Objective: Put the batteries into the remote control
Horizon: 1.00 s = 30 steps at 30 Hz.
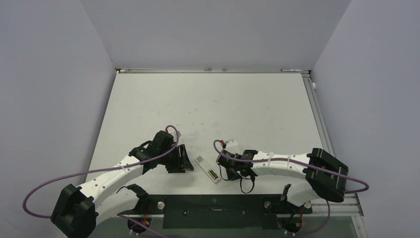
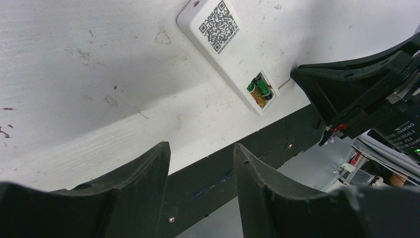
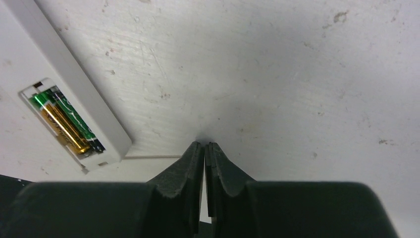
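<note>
The white remote control lies on the table between my two grippers, recess side up. It also shows in the left wrist view with a QR code, and in the right wrist view. The two batteries sit side by side in its recess, one gold-orange, one dark with green; they also show in the left wrist view. My left gripper is open and empty, left of the remote. My right gripper is shut on nothing, tips close to the table, right of the remote.
The table's near edge and a black metal strip run just below the remote. A small white piece of my right wrist shows above the right gripper. The right gripper's black body shows in the left wrist view.
</note>
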Available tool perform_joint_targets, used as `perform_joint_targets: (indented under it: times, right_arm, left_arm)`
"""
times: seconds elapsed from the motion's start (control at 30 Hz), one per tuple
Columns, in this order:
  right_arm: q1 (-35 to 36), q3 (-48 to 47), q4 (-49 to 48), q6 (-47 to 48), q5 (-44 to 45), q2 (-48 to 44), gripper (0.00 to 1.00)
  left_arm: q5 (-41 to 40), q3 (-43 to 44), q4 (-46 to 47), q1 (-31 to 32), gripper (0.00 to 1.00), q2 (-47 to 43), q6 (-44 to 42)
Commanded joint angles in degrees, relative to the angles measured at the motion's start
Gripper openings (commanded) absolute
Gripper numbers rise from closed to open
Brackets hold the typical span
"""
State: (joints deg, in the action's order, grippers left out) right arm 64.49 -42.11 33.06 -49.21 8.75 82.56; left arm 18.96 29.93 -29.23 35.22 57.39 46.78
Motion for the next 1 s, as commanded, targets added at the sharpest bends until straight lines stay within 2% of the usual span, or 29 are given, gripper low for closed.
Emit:
perform_joint_targets:
  times: [0.0, 0.33, 0.53, 0.6, 0.67, 0.73, 0.97]
  right_arm:
    - [0.7, 2.5, 1.6, -1.3, -0.3, -3.4, 0.09]
    - [6.5, 2.8, 2.6, -2.7, -1.8, -8.4, 0.09]
    - [8.1, -1.1, 6.0, -1.1, 0.8, -10.2, 0.10]
    - [7.9, -2.7, 6.5, 1.0, 1.5, -10.7, 0.20]
    - [7.7, -4.2, 6.8, 4.4, 1.5, -10.5, 0.34]
    - [7.5, -5.5, 6.2, 8.0, 0.2, -9.9, 0.42]
    - [7.1, -6.5, 2.6, 17.5, -6.5, -7.4, 0.56]
  left_arm:
    - [1.2, 0.6, 1.7, 0.6, 0.47, -0.4, 1.1]
    - [0.3, 1.4, 3.3, 3.2, 0.47, 1.0, 2.8]
    - [-0.6, 1.4, 3.8, 4.7, 0.47, 0.9, 3.7]
    - [-0.9, 1.2, 3.9, 4.9, 0.47, 0.7, 3.8]
    - [-1.0, 1.0, 3.8, 4.9, 0.47, 0.5, 3.9]
    - [-1.2, 0.8, 3.6, 4.9, 0.47, 0.1, 3.9]
    - [-2.4, 0.3, 1.6, 4.9, 0.49, -2.4, 3.8]
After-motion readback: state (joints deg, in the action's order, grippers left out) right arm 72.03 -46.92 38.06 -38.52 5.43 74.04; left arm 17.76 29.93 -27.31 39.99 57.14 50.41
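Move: Some 8 cm to the right hand's left and 3 cm ahead, at about fingertip height, lies the middle of the remote control. Its filled battery bay is nearer, about 6 cm left and 1 cm ahead, and a thin pale strip runs off its near corner, roughly 3 cm left and 1 cm back. From the left hand the remote's middle lies about 6 cm right, level with it and 5 cm below. Drawing back about 4.5 cm low over the table with nearly shut fingers, the right hand first veers slightly right, away from the remote. It then rises some 5 cm while swinging left, turning about 20 degrees counter-clockwise and opening to roughly half, to hover behind the remote's battery end. The left hand, half open, eases about 1.5 cm right and 1 cm back. ##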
